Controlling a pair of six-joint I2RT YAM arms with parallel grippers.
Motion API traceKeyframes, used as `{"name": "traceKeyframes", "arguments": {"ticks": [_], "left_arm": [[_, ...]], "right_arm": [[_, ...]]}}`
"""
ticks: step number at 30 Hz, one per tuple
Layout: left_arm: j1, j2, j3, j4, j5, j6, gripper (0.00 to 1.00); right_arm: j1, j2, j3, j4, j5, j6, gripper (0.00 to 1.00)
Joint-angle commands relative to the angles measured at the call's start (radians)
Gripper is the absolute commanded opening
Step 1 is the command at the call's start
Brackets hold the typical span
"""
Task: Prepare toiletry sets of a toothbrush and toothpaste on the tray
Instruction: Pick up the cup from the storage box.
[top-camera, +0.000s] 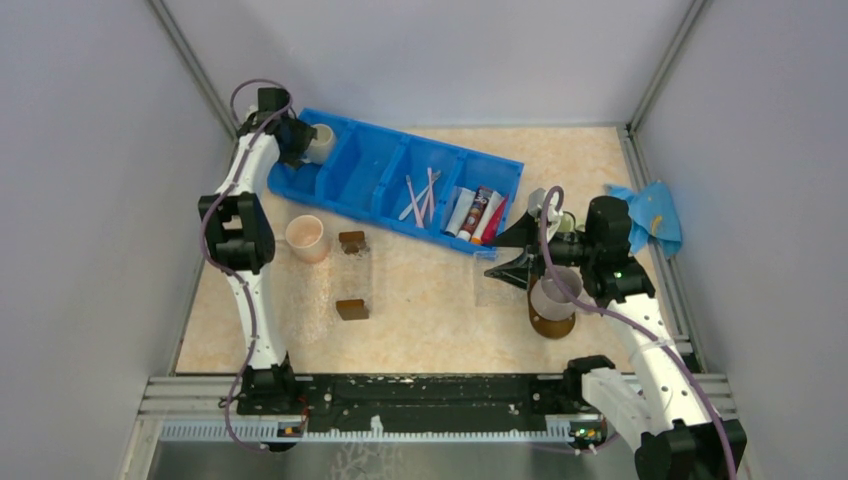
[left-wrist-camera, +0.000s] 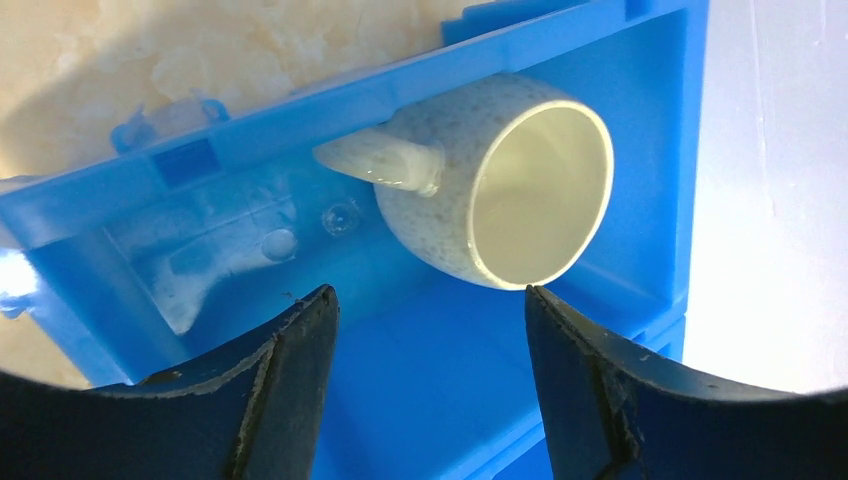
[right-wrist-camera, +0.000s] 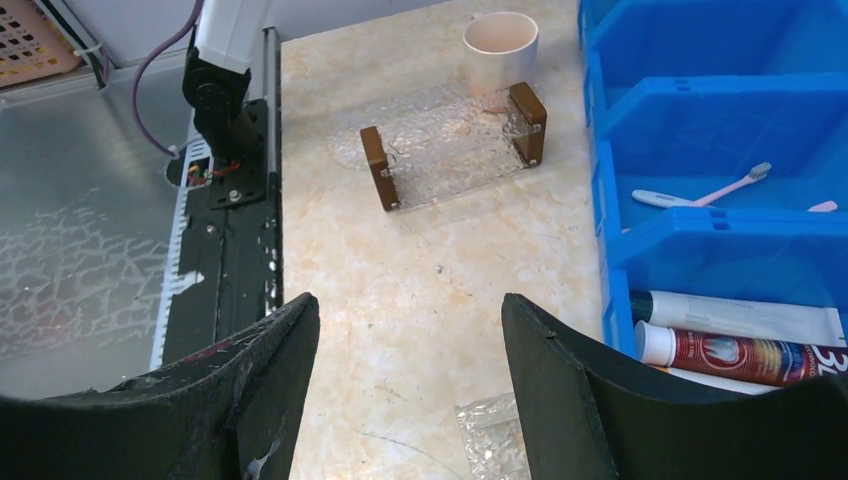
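Observation:
Pink and white toothbrushes (top-camera: 420, 197) (right-wrist-camera: 700, 192) lie in one compartment of the blue bin (top-camera: 370, 180). Toothpaste tubes (top-camera: 477, 213) (right-wrist-camera: 760, 355) in white, red and dark fill the compartment at its right end. The tray (top-camera: 553, 325) shows only as a dark brown rounded end under a pale mug (top-camera: 555, 290) beside my right arm. My right gripper (top-camera: 505, 250) (right-wrist-camera: 408, 300) hangs open over bare table, just in front of the toothpaste compartment. My left gripper (top-camera: 300, 140) (left-wrist-camera: 430, 290) is open over the bin's left end, holding nothing. A speckled white mug (left-wrist-camera: 500, 190) lies on its side there.
A pink mug (top-camera: 305, 238) stands near a clear textured slab (top-camera: 352, 275) with a brown block at each end. A crinkled clear piece (right-wrist-camera: 490, 440) lies under my right gripper. A blue cloth (top-camera: 650, 215) sits at the right wall. Grey walls enclose the table.

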Motion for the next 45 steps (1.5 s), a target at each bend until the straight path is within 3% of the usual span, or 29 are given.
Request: {"name": "traceKeyframes", "arguments": {"ticks": [1,7,11,23,30,41,45], "left_arm": [[0.006,0.029,0.003,0.073,0.020,-0.015,0.74],[0.009,0.070,0.030,0.086,0.042,-0.040,0.74],[0.011,0.100,0.082,-0.004,-0.005,-0.055,0.72],[0.019,0.022,0.016,-0.098,-0.067,-0.030,0.54],[0.031,-0.006,-0.041,-0.068,-0.062,-0.001,0.44],[0.036,-0.018,-0.159,0.122,0.010,-0.009,0.45],[0.036,-0.027,-0.202,0.195,0.022,-0.017,0.30]], "right_arm": [[0.011,-0.008,0.001,0.011,-0.001,-0.018,0.67],[0.012,-0.005,0.003,0.005,0.002,-0.024,0.67],[0.013,-0.003,0.004,0.000,0.005,-0.029,0.67],[0.016,-0.003,0.004,-0.003,0.016,-0.035,0.67],[0.017,-0.005,0.005,-0.005,0.016,-0.037,0.67],[0.016,-0.007,0.008,-0.010,0.018,-0.042,0.67],[0.017,-0.005,0.006,-0.011,0.017,-0.043,0.67]]}}
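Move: Ahead of the open left hand and below it, the white cup stands in the storage box's left compartment, about 5 cm forward, 3 cm right and 8 cm down. The box's left end wall is some 3 cm forward and 4 cm left of the hand; the empty compartment lies level with it, 13 cm right. The peach cup stands about 24 cm back and 4 cm right. From the right hand the white cup is roughly 46 cm forward, 36 cm left and far below. Sinking into the compartment, the left hand first edges forward and drops nearly 4 cm to the white cup, then draws back about 3 cm with a slight drift left while its fingers close partway. It then sinks another 2 cm, ending with the cup's near rim between the fingers, one finger inside the mouth. ##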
